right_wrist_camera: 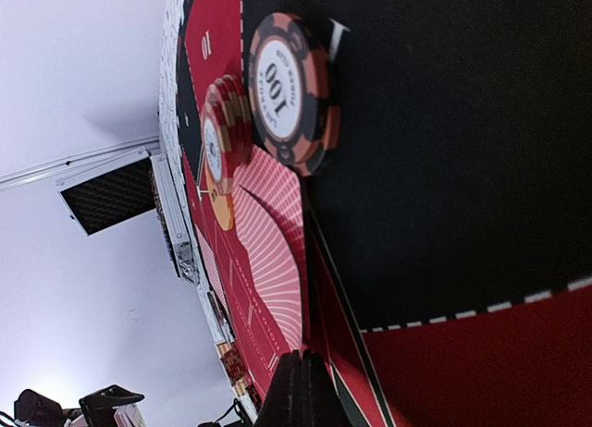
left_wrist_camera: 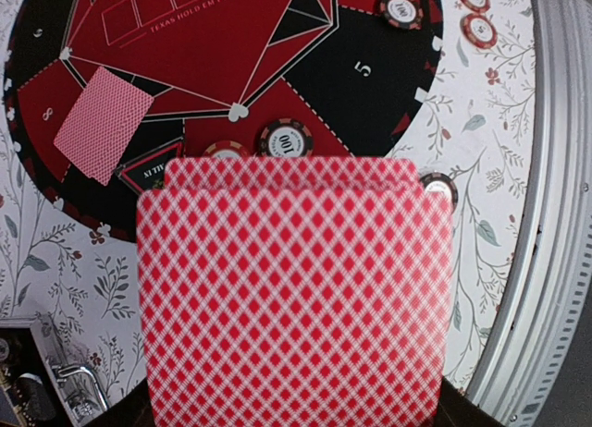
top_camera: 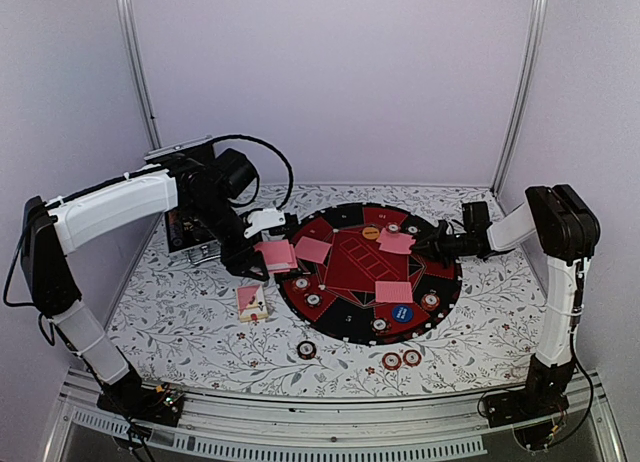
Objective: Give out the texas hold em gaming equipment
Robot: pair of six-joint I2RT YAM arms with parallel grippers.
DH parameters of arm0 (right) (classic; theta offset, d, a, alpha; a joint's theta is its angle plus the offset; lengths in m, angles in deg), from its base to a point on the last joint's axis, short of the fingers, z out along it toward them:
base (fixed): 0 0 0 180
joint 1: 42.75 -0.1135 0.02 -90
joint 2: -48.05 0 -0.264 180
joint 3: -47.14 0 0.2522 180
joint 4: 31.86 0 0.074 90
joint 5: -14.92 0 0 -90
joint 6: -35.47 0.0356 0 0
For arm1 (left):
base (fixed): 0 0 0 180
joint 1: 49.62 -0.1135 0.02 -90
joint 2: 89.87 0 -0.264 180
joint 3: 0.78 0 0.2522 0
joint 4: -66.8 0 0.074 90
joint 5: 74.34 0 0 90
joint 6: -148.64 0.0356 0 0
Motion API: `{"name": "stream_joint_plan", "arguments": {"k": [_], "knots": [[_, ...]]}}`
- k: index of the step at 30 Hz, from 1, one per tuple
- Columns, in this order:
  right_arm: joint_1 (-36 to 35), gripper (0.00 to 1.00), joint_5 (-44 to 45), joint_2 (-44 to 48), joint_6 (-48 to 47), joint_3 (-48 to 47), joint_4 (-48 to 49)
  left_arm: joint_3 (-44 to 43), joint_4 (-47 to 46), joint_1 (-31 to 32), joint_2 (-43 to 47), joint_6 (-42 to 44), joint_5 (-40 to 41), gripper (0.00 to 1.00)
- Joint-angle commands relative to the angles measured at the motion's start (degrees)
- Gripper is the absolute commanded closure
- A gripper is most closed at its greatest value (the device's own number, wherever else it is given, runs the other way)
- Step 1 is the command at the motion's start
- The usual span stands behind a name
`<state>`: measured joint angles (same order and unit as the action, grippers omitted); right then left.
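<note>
My left gripper (top_camera: 262,259) grips a stack of pink-backed playing cards (left_wrist_camera: 296,298) (top_camera: 276,254), held over the left rim of the round red-and-black poker mat (top_camera: 345,327); the stack hides its fingers. My right gripper (right_wrist_camera: 311,358) (top_camera: 430,244) is shut low over the mat's right side, pinching the edge of a bowed pink card (right_wrist_camera: 277,251) (top_camera: 396,242). More cards (top_camera: 313,249) (top_camera: 393,291) lie on the mat. Poker chips (top_camera: 313,300) (right_wrist_camera: 291,90) ring it. The blue button (top_camera: 401,310) and the orange button (right_wrist_camera: 222,210) rest on the mat.
A face-up pile of cards (top_camera: 251,302) lies on the floral cloth left of the mat. Three loose chips (top_camera: 306,349) (top_camera: 391,361) (top_camera: 411,357) sit near the front edge. The black case (top_camera: 190,227) (right_wrist_camera: 116,196) stands open at the back left, behind the left arm.
</note>
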<state>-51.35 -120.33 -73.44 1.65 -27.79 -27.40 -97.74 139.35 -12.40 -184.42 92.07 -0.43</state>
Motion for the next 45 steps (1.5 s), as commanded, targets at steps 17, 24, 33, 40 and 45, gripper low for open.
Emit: {"name": "stream_joint_plan", "arguments": {"k": [17,24,33,40,45], "knots": [[0.0,0.99,3.2,-2.1,-1.1,-4.3,-2.1,-0.6,-0.6,-0.3,0.3,0.7,-1.2,1.00],[0.0,0.60,7.2,3.2,-4.9,-2.6,-7.9,-0.6,-0.5,-0.3,0.3,0.7,-1.4,1.00],[-1.0,0.38,15.0,17.4,-10.3,3.7,-16.6,-0.6,-0.4,-0.3,0.5,0.6,-1.6,1.00],[-9.6,0.13,15.9,26.8,-12.5,3.3,-20.3,0.2,-1.1,-0.3,0.1,-0.2,-2.6,1.00],[-18.1,0.01,12.5,27.4,-10.8,1.1,-18.8,0.5,-1.8,-0.3,0.0,-0.5,-2.7,1.00]]}}
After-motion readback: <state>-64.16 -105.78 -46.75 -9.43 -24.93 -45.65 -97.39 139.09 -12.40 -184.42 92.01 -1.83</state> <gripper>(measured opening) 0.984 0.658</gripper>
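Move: On the far right of the round mat, the right hand holds a card close above the table. The card spot it serves is centred about 4 cm left, 2 cm ahead and 2 cm below. The black 100 chip lies some 5 cm ahead and 1 cm left, the red chips 5 cm ahead and 5 cm left, and the dealer button 4 cm ahead and 9 cm left. From the left hand, that card spot is roughly 17 cm ahead, 24 cm right and 15 cm lower. Nudging the pinched card about 2 cm forward at table height after a brief hold, the right hand then opens its fingers and lets go. It lifts off with a small swing right, then sweeps left and back towards its base, ending some 12 cm higher with the gripper wide open and the wrist tilted about 20 degrees. ##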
